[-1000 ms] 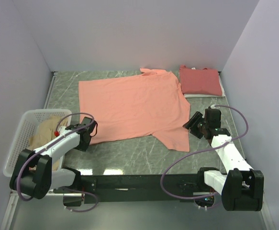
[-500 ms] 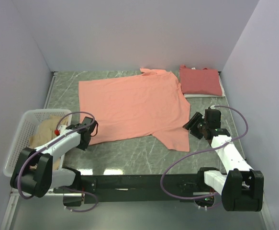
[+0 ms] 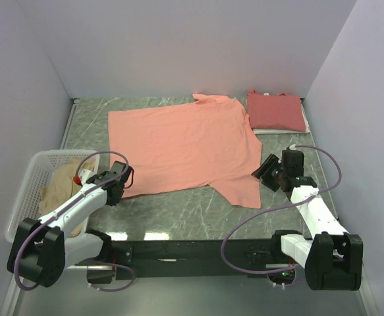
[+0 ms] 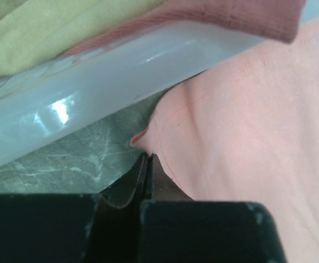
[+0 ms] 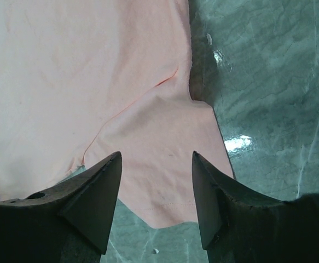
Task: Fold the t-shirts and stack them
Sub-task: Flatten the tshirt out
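Note:
A salmon-orange t-shirt (image 3: 178,145) lies spread flat across the middle of the table. My left gripper (image 3: 124,176) is at its near-left hem corner, and in the left wrist view that gripper (image 4: 147,156) is shut on the corner of the salmon cloth (image 4: 247,137). My right gripper (image 3: 263,172) hovers open over the shirt's near-right sleeve (image 5: 164,164), with nothing between its fingers (image 5: 96,197). A coral-red t-shirt (image 3: 275,110) sits folded at the back right. A pale tan t-shirt (image 3: 60,184) lies crumpled in the basket.
A white lattice basket (image 3: 30,178) stands at the left edge, its rim (image 4: 93,82) just beyond my left gripper, with reddish cloth (image 4: 230,13) draped over it. A white sheet (image 3: 271,131) pokes out under the folded shirt. Walls enclose the table on three sides.
My left gripper has shut on the salmon shirt's hem corner, and the left arm's elbow has dropped lower. The right arm and the shirts have not moved.

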Controlling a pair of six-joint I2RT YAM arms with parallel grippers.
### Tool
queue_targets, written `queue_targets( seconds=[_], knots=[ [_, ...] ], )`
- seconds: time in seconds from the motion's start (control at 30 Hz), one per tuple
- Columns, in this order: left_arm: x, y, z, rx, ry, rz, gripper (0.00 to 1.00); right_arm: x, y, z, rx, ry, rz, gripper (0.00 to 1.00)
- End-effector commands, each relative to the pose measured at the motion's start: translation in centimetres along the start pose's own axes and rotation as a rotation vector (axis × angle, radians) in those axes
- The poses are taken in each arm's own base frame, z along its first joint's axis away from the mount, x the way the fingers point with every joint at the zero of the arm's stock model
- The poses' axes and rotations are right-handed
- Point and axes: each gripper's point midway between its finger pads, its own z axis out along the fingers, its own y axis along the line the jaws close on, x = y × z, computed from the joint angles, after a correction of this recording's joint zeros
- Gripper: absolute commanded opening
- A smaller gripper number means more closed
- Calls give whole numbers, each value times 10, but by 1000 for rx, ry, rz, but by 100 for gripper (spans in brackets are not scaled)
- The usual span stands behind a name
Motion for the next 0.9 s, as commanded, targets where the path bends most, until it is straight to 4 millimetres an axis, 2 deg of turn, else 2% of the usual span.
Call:
queue_targets(
  seconds=[0.0, 0.3, 0.57, 0.67, 0.87],
  knots=[
    [-4, -3, -1, 27, -25, 11, 1, -3, -1, -3, -2, -16, -10, 61],
    [-17, -3, -12, 45, -57, -12, 1, 2, -29, -7, 147, -9, 26, 64],
    [-14, -11, -13, 74, -40, -11, 1, 36, -42, -9, 173, 72, 145, 64],
    [-13, -14, -13, 86, -35, -13, 1, 40, -51, -13, 210, 50, 178, 64],
    [-13, -25, -15, 111, -30, -10, 1, 69, -57, -21, 210, 116, 243, 64]
  ],
)
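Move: The t-shirt's near-right sleeve corner lies about 9 cm back from the right hand, 2 cm to its right and 7 cm below. The folded red shirt is roughly 25 cm ahead of that hand and 5 cm to its right, some 5 cm lower. The left fingers already pinch the t-shirt's near-left corner, with the laundry basket's middle about 21 cm to their left, 1 cm ahead and 2 cm higher. Draw the open right gripper back about 6.5 cm and down 4 cm towards the t-shirt's near-right sleeve corner, tipping the fingers some 15 degrees nearer to straight down and turning them slightly clockwise; keep them open. Keep the left fingers shut on their corner and raise it about 1.5 cm. ##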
